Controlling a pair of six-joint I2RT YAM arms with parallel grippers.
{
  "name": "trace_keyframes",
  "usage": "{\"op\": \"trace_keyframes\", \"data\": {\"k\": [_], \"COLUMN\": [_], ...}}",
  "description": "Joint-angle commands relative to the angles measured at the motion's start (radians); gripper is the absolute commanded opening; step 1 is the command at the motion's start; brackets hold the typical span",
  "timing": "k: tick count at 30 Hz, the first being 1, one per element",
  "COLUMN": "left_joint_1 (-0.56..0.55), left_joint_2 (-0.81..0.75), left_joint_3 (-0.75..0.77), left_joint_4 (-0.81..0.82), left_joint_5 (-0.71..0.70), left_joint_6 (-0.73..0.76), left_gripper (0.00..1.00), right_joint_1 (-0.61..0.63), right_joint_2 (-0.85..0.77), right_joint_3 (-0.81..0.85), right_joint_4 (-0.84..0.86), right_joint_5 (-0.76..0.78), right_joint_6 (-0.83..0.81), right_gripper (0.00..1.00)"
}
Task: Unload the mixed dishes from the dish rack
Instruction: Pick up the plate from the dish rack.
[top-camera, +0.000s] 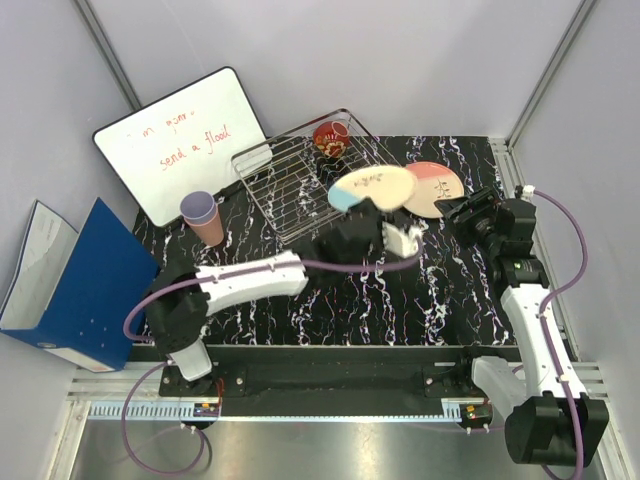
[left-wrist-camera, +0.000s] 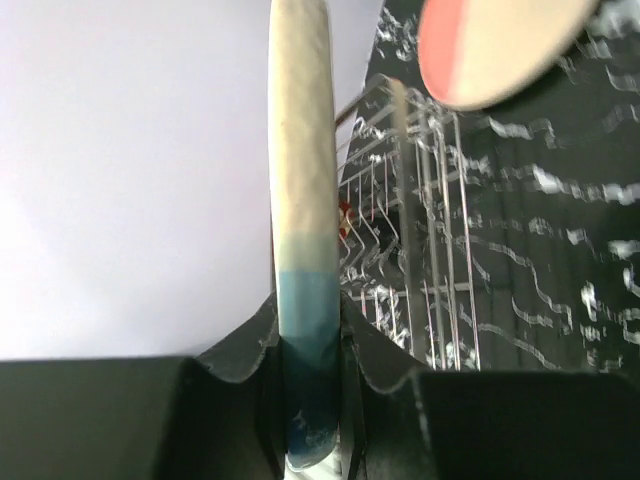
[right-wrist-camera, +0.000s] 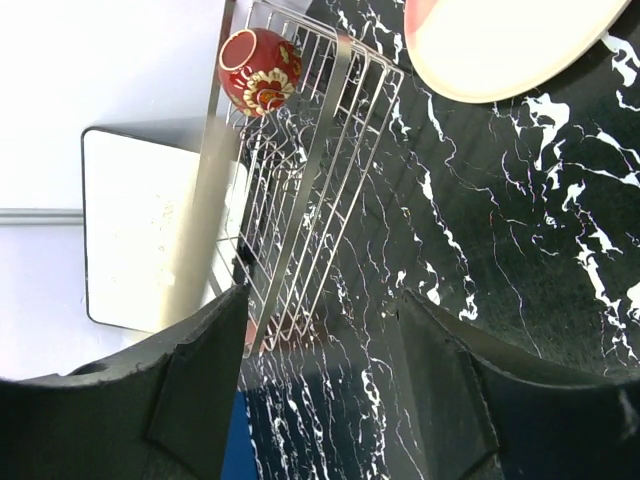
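My left gripper (top-camera: 350, 212) is shut on the blue edge of the light-blue/cream plate (top-camera: 372, 187), held above the right end of the dish rack (top-camera: 285, 185). In the left wrist view the plate (left-wrist-camera: 303, 180) stands edge-on between the fingers of that gripper (left-wrist-camera: 310, 400). The red patterned bowl (top-camera: 332, 139) sits in the rack's far right corner. On the table right of the rack lies the pink/cream plate (top-camera: 438, 190). My right gripper (top-camera: 462, 211) is open and empty beside it. A lavender cup (top-camera: 197, 207) sits nested in a salmon-pink cup (top-camera: 211, 233) left of the rack.
A whiteboard (top-camera: 180, 135) with red writing leans left of the rack. A blue binder (top-camera: 85, 285) lies at the table's left edge. The black marbled table (top-camera: 400, 300) spreads in front of the rack. The right wrist view shows the bowl (right-wrist-camera: 258, 70) and rack (right-wrist-camera: 310, 180).
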Motion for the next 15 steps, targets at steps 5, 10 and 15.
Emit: {"op": "trace_keyframes", "data": {"k": [5,10,15], "left_joint_1": [-0.083,-0.131,-0.247], "left_joint_2": [-0.013,0.029,0.095], "left_joint_3": [-0.374,-0.458,-0.494], "left_joint_4": [1.095,1.427,1.565], "left_joint_5": [-0.465,-0.518,-0.554], "left_joint_6": [0.624,0.793,0.855], "left_gripper": [0.0,0.0,0.0], "right_joint_1": [0.006,0.006,0.006], "right_joint_2": [-0.002,0.034,0.077], "right_joint_3": [0.103,0.12,0.059], "right_joint_4": [-0.044,-0.078,-0.061], "right_joint_5": [0.013,-0.067,-0.195], "right_joint_6": [0.0,-0.032,-0.055], "right_gripper": [0.7,0.71,0.71]}}
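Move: The left hand already holds the plate by its blue end, clear of the rack. The waiting right gripper stands about 15 cm to its right, level ahead and roughly as high. The pink-and-cream plate lies about 17 cm right, 6 ahead and 25 below; the rack's middle is some 9 cm left, 8 ahead and 22 below. From the right hand, the held plate's middle is about 13 cm left, 3 ahead and near its height. Down about 7 cm and slightly back at first, the left hand then sweeps some 6 cm left while climbing most of the way back up, carrying the plate away from the right gripper towards the rack's near side. The wrist turns roughly 35 degrees overall, tipping its fingers up, raising its left side and swinging counter-clockwise; the fingers keep their pinch on the blue end. ##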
